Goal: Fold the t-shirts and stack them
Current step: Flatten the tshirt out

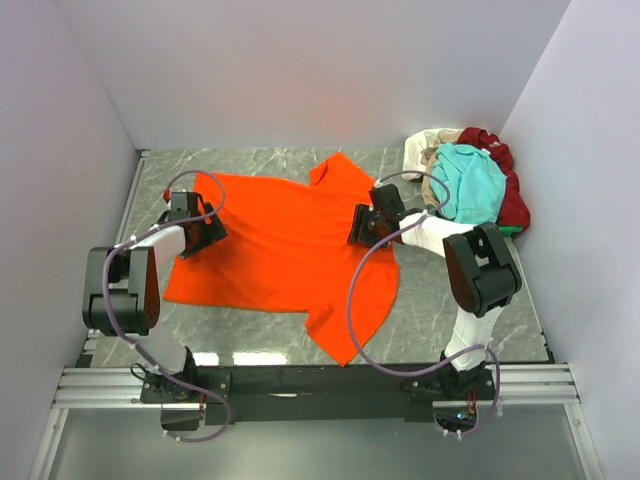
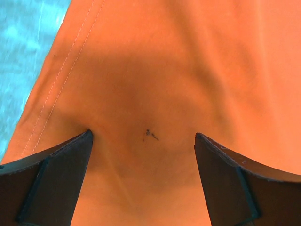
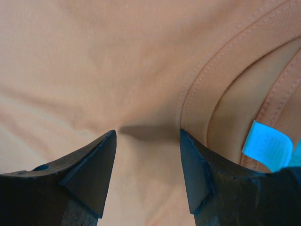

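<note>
The bright orange t-shirt lies spread flat on the grey marbled table. My left gripper is open, its tips pressed down on the shirt's left part near the hem; the left wrist view shows orange cloth between the spread fingers. My right gripper is open, tips down on the cloth beside the collar; the small neck label shows at the right. A pile of other t-shirts, teal, dark red and cream, lies at the back right.
White walls close in the table at the back and both sides. The metal rail with the arm bases runs along the near edge. Grey tabletop shows at the front right.
</note>
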Available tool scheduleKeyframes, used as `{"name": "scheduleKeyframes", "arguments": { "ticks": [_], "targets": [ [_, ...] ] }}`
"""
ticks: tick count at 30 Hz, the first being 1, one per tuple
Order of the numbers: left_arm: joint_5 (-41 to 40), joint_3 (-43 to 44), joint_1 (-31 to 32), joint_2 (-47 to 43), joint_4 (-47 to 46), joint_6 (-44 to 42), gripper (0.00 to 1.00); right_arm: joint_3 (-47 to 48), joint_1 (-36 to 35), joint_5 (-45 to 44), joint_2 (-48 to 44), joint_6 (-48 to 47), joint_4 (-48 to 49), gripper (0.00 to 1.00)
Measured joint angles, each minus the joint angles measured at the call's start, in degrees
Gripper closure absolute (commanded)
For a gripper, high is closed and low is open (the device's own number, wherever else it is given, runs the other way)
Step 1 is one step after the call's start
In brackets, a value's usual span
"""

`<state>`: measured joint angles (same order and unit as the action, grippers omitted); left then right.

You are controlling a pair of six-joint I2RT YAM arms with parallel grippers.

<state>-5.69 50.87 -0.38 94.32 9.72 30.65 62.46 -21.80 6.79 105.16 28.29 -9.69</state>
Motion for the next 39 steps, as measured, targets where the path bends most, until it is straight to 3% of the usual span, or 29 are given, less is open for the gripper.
{"name": "scheduleKeyframes", "arguments": {
  "ticks": [20, 28, 31, 39],
  "targets": [
    [0.04, 16.46, 0.11, 13.2, 2.51, -2.62, 0.04, 10.88, 8.61, 2.73, 7.58, -0.9, -3.48, 0.36],
    [-0.81, 18.8, 1.22, 13.99, 4.02, -3.61, 0.04, 13.35, 9.77, 3.26, 8.7, -2.51, -5.75, 0.36],
    [-3.08, 15.04, 1.62, 9.49, 3.34, -3.13, 0.03, 13.38, 9.79, 3.85, 8.39, -2.97, -6.16, 0.36],
    [-16.92, -2.89, 1.2, -15.04, 2.25, 2.19, 0.05, 10.64, 9.9, 5.03, -1.01, -4.28, -6.88, 0.36]
  ]
}}
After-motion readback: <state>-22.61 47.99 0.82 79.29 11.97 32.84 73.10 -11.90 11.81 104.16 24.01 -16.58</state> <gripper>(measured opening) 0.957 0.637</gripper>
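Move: The orange t-shirt lies spread right under both sets of fingertips, about 1 cm below them; its middle is some 15 cm to the right of my left hand and 2 cm nearer me, and 16 cm left and 2 cm back from my right. Its far-left corner is about 14 cm ahead and 4 cm left of my left hand. From my right hand, the collar's white tag lies about 6 cm right and 1 cm ahead, the far sleeve 15 cm ahead and 3 cm left. Fingers open and tips still down on the cloth, I slide both hands forward level along the table: my left about 7.5 cm straight out, my right some 6.5 cm out and 5 cm to the right. Then I lift both clear; the left swings up 7 cm while drawing back about 9 cm and leftward, its fingers tipping up, and the right rises nearly straight. ##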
